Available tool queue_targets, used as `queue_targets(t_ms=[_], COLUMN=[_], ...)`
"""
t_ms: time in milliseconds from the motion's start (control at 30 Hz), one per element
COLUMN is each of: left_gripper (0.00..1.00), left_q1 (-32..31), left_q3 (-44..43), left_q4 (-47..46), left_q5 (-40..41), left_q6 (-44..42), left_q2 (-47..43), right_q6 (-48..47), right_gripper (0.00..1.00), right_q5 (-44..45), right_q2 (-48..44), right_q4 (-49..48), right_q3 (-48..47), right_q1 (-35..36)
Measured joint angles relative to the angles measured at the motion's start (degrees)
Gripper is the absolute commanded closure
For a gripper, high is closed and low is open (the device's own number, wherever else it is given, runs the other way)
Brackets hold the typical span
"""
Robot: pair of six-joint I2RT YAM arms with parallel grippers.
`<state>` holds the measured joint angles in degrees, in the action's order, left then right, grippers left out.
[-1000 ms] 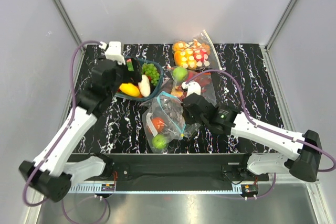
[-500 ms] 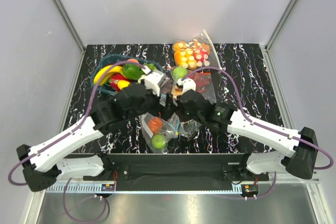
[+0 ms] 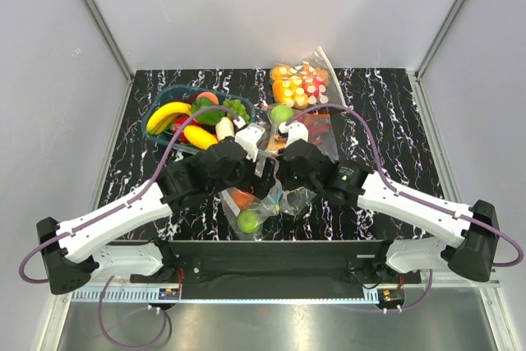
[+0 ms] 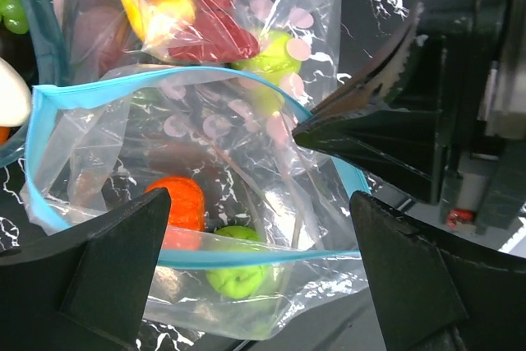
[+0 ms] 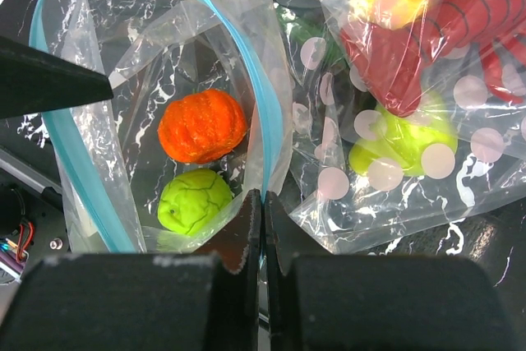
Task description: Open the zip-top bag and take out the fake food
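The zip-top bag (image 3: pixel 256 203) lies open at the table's front centre, its teal zipper strip (image 4: pixel 107 88) spread into a loop. Inside lie an orange fruit (image 5: pixel 201 125) and a green round fruit (image 5: pixel 195 200), both fake food. My right gripper (image 5: pixel 263 195) is shut on the bag's zipper edge at its right side. In the top view that gripper (image 3: pixel 285 173) sits over the bag's upper right part. My left gripper (image 4: pixel 261 228) hovers open above the bag's mouth, one finger on each side and nothing between them.
A teal basket (image 3: pixel 149 127) at the back left holds a banana (image 3: pixel 168 114) and other plastic fruit. A larger clear bag with a red toy lobster lies right behind the zip-top bag. A small bag of orange and red-white pieces (image 3: pixel 300 84) sits at the back.
My left arm has swung from the basket over to the zip-top bag, staying open. The right gripper has kept its hold on the bag's edge.
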<state>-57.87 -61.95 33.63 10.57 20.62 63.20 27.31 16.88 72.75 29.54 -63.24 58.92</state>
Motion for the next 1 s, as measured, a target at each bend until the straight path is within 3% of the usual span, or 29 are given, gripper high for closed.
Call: queue_targets(t_ms=[233, 600, 800, 1000], left_gripper=[0.09, 0.36, 0.38, 0.34], left_q1=[0.02, 0.00, -0.07, -0.07], left_q3=[0.13, -1.05, -2.14, -1.53], left_q4=[-0.79, 3.87, 9.60, 13.79], left_q5=[2.82, 4.74, 5.01, 5.42], left_q6=[0.20, -1.36, -2.21, -1.90], left_q2=[2.75, 11.61, 13.05, 13.03], right_q6=[0.09, 0.81, 0.76, 0.44], right_gripper=[0.96, 0.96, 0.96, 0.96], right_q5=[-0.02, 0.61, 0.52, 0.63], right_q2=[-0.83, -1.51, -0.94, -0.46], right_q4=[-0.11, 0.28, -0.28, -1.16], right_q3=[0.00, 0.07, 0.02, -0.22], right_q1=[0.04, 0.37, 1.33, 2.19])
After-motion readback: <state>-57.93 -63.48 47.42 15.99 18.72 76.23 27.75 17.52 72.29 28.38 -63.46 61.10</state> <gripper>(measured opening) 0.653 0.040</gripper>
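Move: Down inside the open bag, the orange fruit lies about 5 cm ahead of the left hand, 6 cm to its left and roughly 17 cm below. The green fruit is about 3 cm back, 4 cm left and just as low. The pinched zip rim is some 3 cm ahead, 4 cm right and 3 cm down. From the right hand, which still pinches it, the orange fruit is about 4 cm ahead, 9 cm left and 14 cm down. Sinking about 9 cm into the bag's open mouth, the left hand comes down towards the orange and green fruit, shifting some 4 cm left in the second half. Its fingers swing about 25 degrees steeper and close by roughly a third, staying well apart with nothing between them. The right hand keeps its pinch on the rim, almost in place. ##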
